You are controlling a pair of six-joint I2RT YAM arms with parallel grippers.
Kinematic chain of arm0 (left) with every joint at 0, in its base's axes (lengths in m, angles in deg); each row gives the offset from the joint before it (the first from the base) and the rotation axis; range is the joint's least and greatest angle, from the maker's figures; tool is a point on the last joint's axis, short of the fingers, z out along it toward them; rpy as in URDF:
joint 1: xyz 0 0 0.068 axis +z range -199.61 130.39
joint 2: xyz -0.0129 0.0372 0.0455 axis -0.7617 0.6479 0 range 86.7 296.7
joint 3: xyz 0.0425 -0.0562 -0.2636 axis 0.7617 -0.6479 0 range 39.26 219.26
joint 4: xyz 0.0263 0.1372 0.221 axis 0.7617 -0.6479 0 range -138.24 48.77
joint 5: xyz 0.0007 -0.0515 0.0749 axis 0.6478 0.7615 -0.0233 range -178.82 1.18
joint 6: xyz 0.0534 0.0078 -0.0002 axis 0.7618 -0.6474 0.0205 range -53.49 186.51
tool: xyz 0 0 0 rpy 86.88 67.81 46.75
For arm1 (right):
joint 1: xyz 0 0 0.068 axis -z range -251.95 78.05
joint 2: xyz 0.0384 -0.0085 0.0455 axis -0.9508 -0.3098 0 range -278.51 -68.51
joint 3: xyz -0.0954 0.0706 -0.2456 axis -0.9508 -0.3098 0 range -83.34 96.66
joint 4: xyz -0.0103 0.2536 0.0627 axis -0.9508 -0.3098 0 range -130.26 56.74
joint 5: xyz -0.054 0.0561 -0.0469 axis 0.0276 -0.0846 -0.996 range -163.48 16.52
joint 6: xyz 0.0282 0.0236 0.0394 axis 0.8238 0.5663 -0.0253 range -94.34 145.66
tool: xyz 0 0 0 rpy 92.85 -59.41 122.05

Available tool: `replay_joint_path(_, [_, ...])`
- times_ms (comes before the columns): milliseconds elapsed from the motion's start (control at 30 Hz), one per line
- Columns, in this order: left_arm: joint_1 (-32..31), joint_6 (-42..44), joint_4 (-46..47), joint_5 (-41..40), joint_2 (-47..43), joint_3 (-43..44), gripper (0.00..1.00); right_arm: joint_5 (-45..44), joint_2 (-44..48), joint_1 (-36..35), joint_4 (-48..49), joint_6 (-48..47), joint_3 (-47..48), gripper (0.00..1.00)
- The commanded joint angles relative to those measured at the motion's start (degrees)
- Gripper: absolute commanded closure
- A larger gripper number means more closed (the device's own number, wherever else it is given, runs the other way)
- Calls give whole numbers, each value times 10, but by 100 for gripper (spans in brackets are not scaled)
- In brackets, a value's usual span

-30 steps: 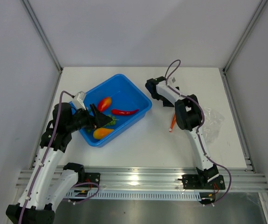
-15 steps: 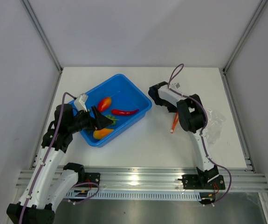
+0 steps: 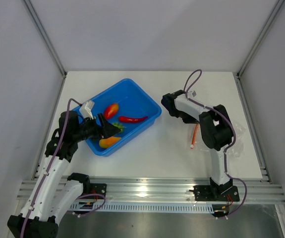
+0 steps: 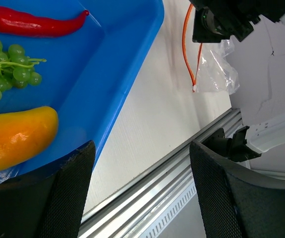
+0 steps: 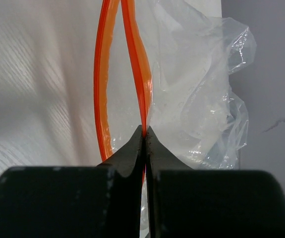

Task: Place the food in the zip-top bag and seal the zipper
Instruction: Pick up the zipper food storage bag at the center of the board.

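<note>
The food lies in the blue tray (image 3: 141,101): a red chili (image 3: 132,119), a red-orange oval fruit (image 3: 111,109), a yellow-orange piece (image 3: 109,142) and green grapes (image 3: 119,128). My left gripper (image 3: 110,130) hovers open over the tray's near corner, holding nothing. In the left wrist view its fingers (image 4: 68,198) frame the table edge, beside the yellow-orange piece (image 4: 13,139), the grapes (image 4: 8,64) and the chili (image 4: 33,22). My right gripper (image 5: 145,130) is shut on one strip of the zipper (image 5: 140,74) of the clear zip-top bag (image 5: 197,89). The other strip bows away, so the mouth gapes.
The bag (image 3: 233,133) lies crumpled at the table's right side, close to the right wall. An aluminium rail (image 3: 147,188) runs along the near edge, with both arm bases on it. White walls enclose the table on three sides.
My right gripper has shut on the zipper strip and carried it right and nearer me, dragging the bag along. The left gripper has hardly moved.
</note>
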Motion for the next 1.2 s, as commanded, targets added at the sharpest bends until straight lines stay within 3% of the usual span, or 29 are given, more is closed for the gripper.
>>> replay_joint_path(0, [4, 12, -5, -21, 0, 7, 22, 20, 66, -13, 67, -28, -53, 100])
replay_joint_path(267, [4, 15, -17, -91, 33, 39, 25, 224, 287, -43, 299, -150, -199, 100])
replay_joint_path(567, [3, -8, 0, -177, 126, 109, 24, 385, 369, -30, 389, -216, -239, 100])
replay_joint_path(733, [-12, -17, -10, -223, 200, 173, 23, 426, 359, -20, 359, -242, -193, 100])
replay_joint_path(1067, [-68, -16, -209, -398, 384, 346, 21, 587, 385, 32, 229, -216, -94, 100])
replay_joint_path(1167, [-75, -14, -253, -433, 418, 355, 21, 616, 383, 32, 210, -211, -86, 100])
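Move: The left gripper is open and empty. Below it by roughly 18 cm are the grapes, about 12 cm ahead and 5 cm left. The yellow mango is some 6 cm ahead and 6 cm left, the tomato about 21 cm ahead and 6 cm left, the red chili 17 cm ahead and 3 cm right. The right gripper already pinches the bag's orange zipper, with the blue bin's middle about 39 cm to its left, 5 cm farther out and slightly lower. Keep the right fingers shut on the zipper lip and, after easing back about 3 cm, carry the bag left towards the bin and up, some 12 cm each way, swinging the fingers from pointing right to steeply down and forward. Meanwhile bring the open left gripper forward about 13 cm over the bin, tipping its fingers down by roughly 40 degrees and sinking a little at the end. ##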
